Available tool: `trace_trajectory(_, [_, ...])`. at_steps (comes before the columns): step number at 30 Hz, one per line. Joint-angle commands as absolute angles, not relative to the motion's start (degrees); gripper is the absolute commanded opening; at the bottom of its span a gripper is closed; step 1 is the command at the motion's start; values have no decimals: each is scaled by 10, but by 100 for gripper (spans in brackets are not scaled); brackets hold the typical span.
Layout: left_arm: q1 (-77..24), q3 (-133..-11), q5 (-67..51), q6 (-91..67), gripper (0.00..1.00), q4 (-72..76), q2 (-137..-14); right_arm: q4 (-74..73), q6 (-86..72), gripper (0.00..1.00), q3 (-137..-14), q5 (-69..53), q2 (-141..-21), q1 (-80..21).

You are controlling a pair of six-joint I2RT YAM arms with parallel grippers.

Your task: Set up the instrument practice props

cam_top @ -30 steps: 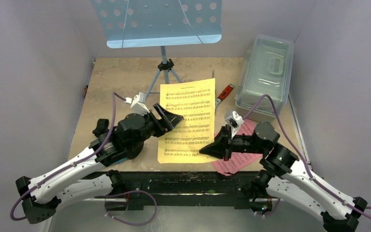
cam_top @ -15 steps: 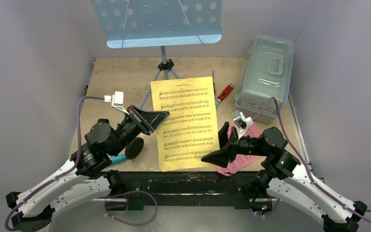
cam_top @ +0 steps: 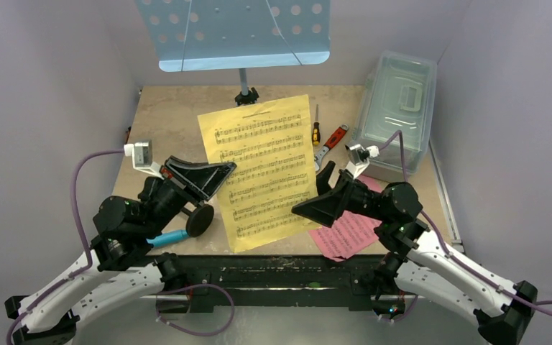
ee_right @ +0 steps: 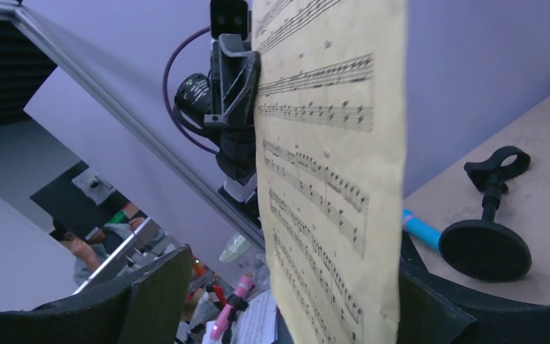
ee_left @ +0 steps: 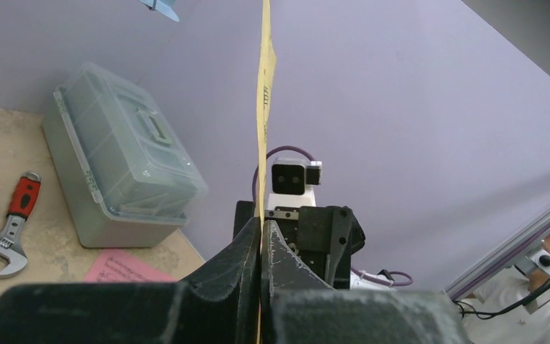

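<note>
My left gripper (cam_top: 219, 172) is shut on the left edge of the yellow sheet-music page (cam_top: 262, 169) and holds it up off the table, tilted. From the left wrist the page (ee_left: 265, 86) shows edge-on, pinched between the closed jaws (ee_left: 261, 229). My right gripper (cam_top: 307, 208) stands open at the page's lower right edge; the page (ee_right: 329, 165) hangs between its wide-apart fingers (ee_right: 150, 294). The light blue music stand (cam_top: 237, 32) is at the back. The pink page (cam_top: 345, 233) lies flat at front right. The black mic stand (cam_top: 200, 219) and cyan microphone (cam_top: 167, 237) sit under the left arm.
A clear lidded box (cam_top: 395, 108) stands at the back right. A screwdriver (cam_top: 315, 129) and a red-handled wrench (cam_top: 330, 140) lie beside it, just right of the raised page. Purple walls close in the table on three sides.
The left gripper shut on the yellow page and raised it up and leftward off the table. The right gripper opened and let go of the page, drawing back slightly.
</note>
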State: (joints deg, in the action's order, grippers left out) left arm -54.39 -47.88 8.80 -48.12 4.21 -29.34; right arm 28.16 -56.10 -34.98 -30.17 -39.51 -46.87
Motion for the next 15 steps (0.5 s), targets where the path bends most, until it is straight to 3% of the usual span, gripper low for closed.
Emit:
trace_trajectory(1, [-541, -495, 50, -456, 0, 73, -301, 369, -657, 86, -362, -308, -418, -439])
trace_trajectory(9, [-542, -478, 50, -466, 0, 102, -302, 582, -750, 68, -303, -362, -453, -401])
trace_trajectory(12, [-541, -485, 45, -463, 0, 111, -317, 625, -757, 57, -297, -370, -470, -401])
trace_trajectory(14, [-541, -493, 37, -459, 0, 108, -331, 645, -752, 40, -299, -371, -479, -400])
trace_trajectory(15, [-542, -503, 38, -455, 0, 95, -342, 647, -751, 21, -302, -372, -482, -400])
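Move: The right edge of the yellow sheet already stands between the right hand's open fingers, roughly 2 cm ahead of the hand point and 1 cm to its right. The pink sheet lies on the table some 10 cm ahead, 18 cm right and 37 cm below. From the left hand, which grips the sheet near its left edge, that right edge is about 17 cm right, 3 cm back and 6 cm lower; the stand's tray lip is roughly 35 cm ahead, 2 cm right and 13 cm below. The left fingers keep the yellow sheet pinched and shut, easing about 1 cm right and up with it. Around the sheet's right edge the right hand first pushes some 2 cm forward, then draws back slightly while shifting right and rising, its fingertips tilting up some 10 degrees as its fingers close to about half open, the sheet between them; contact there can't be made out. ##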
